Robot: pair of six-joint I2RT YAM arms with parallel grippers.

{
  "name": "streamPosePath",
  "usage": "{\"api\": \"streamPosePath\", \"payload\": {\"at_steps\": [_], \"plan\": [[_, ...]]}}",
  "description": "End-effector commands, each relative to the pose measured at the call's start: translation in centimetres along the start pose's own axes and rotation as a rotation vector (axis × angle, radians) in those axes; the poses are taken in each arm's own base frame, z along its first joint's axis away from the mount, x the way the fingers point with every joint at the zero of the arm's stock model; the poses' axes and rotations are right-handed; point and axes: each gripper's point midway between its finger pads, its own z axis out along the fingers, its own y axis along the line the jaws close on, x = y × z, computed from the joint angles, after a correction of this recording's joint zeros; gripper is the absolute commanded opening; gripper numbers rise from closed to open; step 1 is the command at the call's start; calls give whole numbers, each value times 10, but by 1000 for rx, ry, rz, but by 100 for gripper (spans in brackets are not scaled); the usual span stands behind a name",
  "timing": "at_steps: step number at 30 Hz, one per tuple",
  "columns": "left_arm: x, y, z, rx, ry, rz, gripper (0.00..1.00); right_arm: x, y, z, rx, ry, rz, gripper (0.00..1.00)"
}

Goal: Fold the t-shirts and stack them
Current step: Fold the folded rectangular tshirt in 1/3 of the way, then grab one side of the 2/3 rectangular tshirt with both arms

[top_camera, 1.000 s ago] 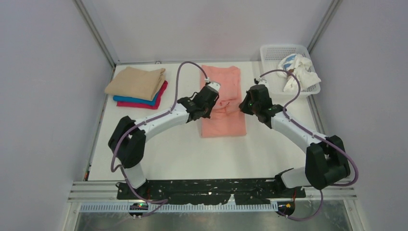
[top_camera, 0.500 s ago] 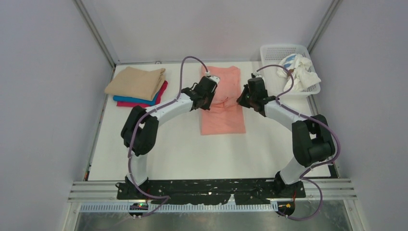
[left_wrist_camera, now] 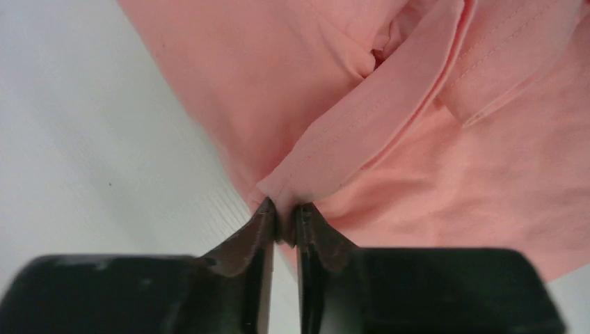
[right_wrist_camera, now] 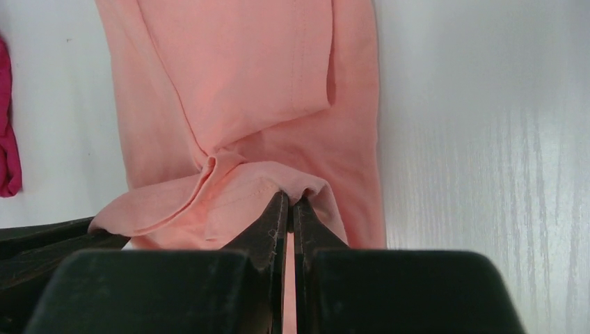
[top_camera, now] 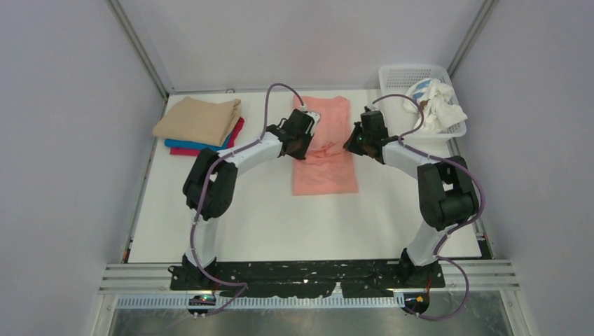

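The salmon-pink t-shirt (top_camera: 326, 164) lies as a long strip in the middle of the table, its near end doubled over towards the far end. My left gripper (top_camera: 301, 143) is shut on its left edge (left_wrist_camera: 306, 174). My right gripper (top_camera: 354, 145) is shut on its right edge (right_wrist_camera: 292, 184). Both hold the lifted fold a little above the lower layer (right_wrist_camera: 236, 83). A stack of folded shirts sits at the back left: tan (top_camera: 199, 119) on top, bright blue (top_camera: 203, 146) under it, magenta (top_camera: 224, 145) at the bottom.
A white mesh basket (top_camera: 399, 77) with crumpled white cloth (top_camera: 436, 101) stands at the back right corner. Grey walls and metal posts close in the table on three sides. The magenta shirt's edge shows at the left of the right wrist view (right_wrist_camera: 7, 153).
Both grippers have moved away from me towards the far end, carrying the shirt's near end over the rest. The arms have stretched out further.
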Motion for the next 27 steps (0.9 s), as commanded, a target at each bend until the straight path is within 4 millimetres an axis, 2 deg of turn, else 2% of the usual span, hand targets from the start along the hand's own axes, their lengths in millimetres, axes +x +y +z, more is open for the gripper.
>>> {"api": "streamPosePath", "payload": {"at_steps": [1,2,3,4,5,6,7,8,9,10,11,12,13,14,15,16,17,18,19,20,21,22,24,25,26,27], "plan": [[-24,3,1,27,-51,-18,29,-27,13,6,-56,-48,1,7],[-27,2,0,33,-57,-19,44,-31,15,6,-65,-50,-1,11],[-29,0,-1,42,-62,-19,52,-35,18,7,-70,-53,-4,16],[-32,-1,-3,51,-69,-22,58,-35,20,8,-78,-40,-7,41],[-35,-1,-6,52,-78,-28,63,-42,24,9,-89,-43,-18,53],[-39,1,-10,47,-88,-35,69,-38,23,8,-75,-18,-19,67],[-42,4,-16,31,-97,-44,76,-46,26,7,-78,-26,-29,73],[-47,8,-24,7,-110,-55,83,-43,24,5,-63,-11,-30,81],[-51,12,-33,-11,-127,-65,88,-46,24,0,-58,-23,-30,92],[-53,15,-40,-27,-142,-80,94,-51,27,-9,-65,-41,-28,97],[-55,18,-50,-36,-165,-93,99,-45,23,-11,-62,-38,-21,97],[-48,19,-54,-44,-167,-108,99,-49,27,-22,-77,-60,-18,96],[-48,21,-67,-45,-192,-127,100,-39,22,-24,-76,-44,-12,95],[-43,21,-75,-41,-201,-141,100,-40,26,-34,-93,-58,-12,95],[-35,19,-80,-26,-201,-151,100,-27,21,-37,-93,-31,-9,95],[-27,15,-84,4,-200,-159,100,-25,23,-46,-111,-33,-12,95],[-19,11,-88,32,-198,-167,99,-8,15,-48,-102,4,-9,95],[-8,7,-91,57,-185,-178,100,-6,15,-58,-111,0,-11,95],[3,3,-94,76,-167,-199,100,13,3,-59,-88,37,-7,95],[16,0,-95,95,-145,-220,100,15,2,-68,-92,24,-6,95],[28,-3,-96,108,-126,-243,100,34,-10,-70,-71,56,2,95],[40,-5,-96,113,-112,-271,99,35,-8,-80,-92,42,4,95],[59,-19,-94,184,-85,-305,99,67,-20,-87,-102,90,16,95],[70,-23,-91,196,-63,-316,99,68,-18,-92,-125,76,17,95],[80,-25,-88,191,-38,-326,99,83,-24,-93,-125,106,26,95],[87,-27,-86,185,-21,-330,99,85,-24,-96,-134,103,27,95]]}}
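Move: The lifted hem flap of the salmon t-shirt is still between both hands' fingertips; its laying place on the shirt is some 4 cm ahead and 3 cm below each. The shirt's near left corner lies about 10 cm back, 3 cm left of and 4 cm below the left hand. The near right corner is about 12 cm back, 4 cm right of and 4 cm below the right hand. The basket's middle is 15 cm ahead, 25 cm right and level. The flap's edge gets a last nudge of 1–3 cm forward over the shirt as both grippers spread wide and let go. The hands then lift clear, the left more steeply, and draw back some 11–14 cm towards the near corners, sinking again at the end; the left also shifts about 5 cm outward and rolls its left side down some 15 degrees. ##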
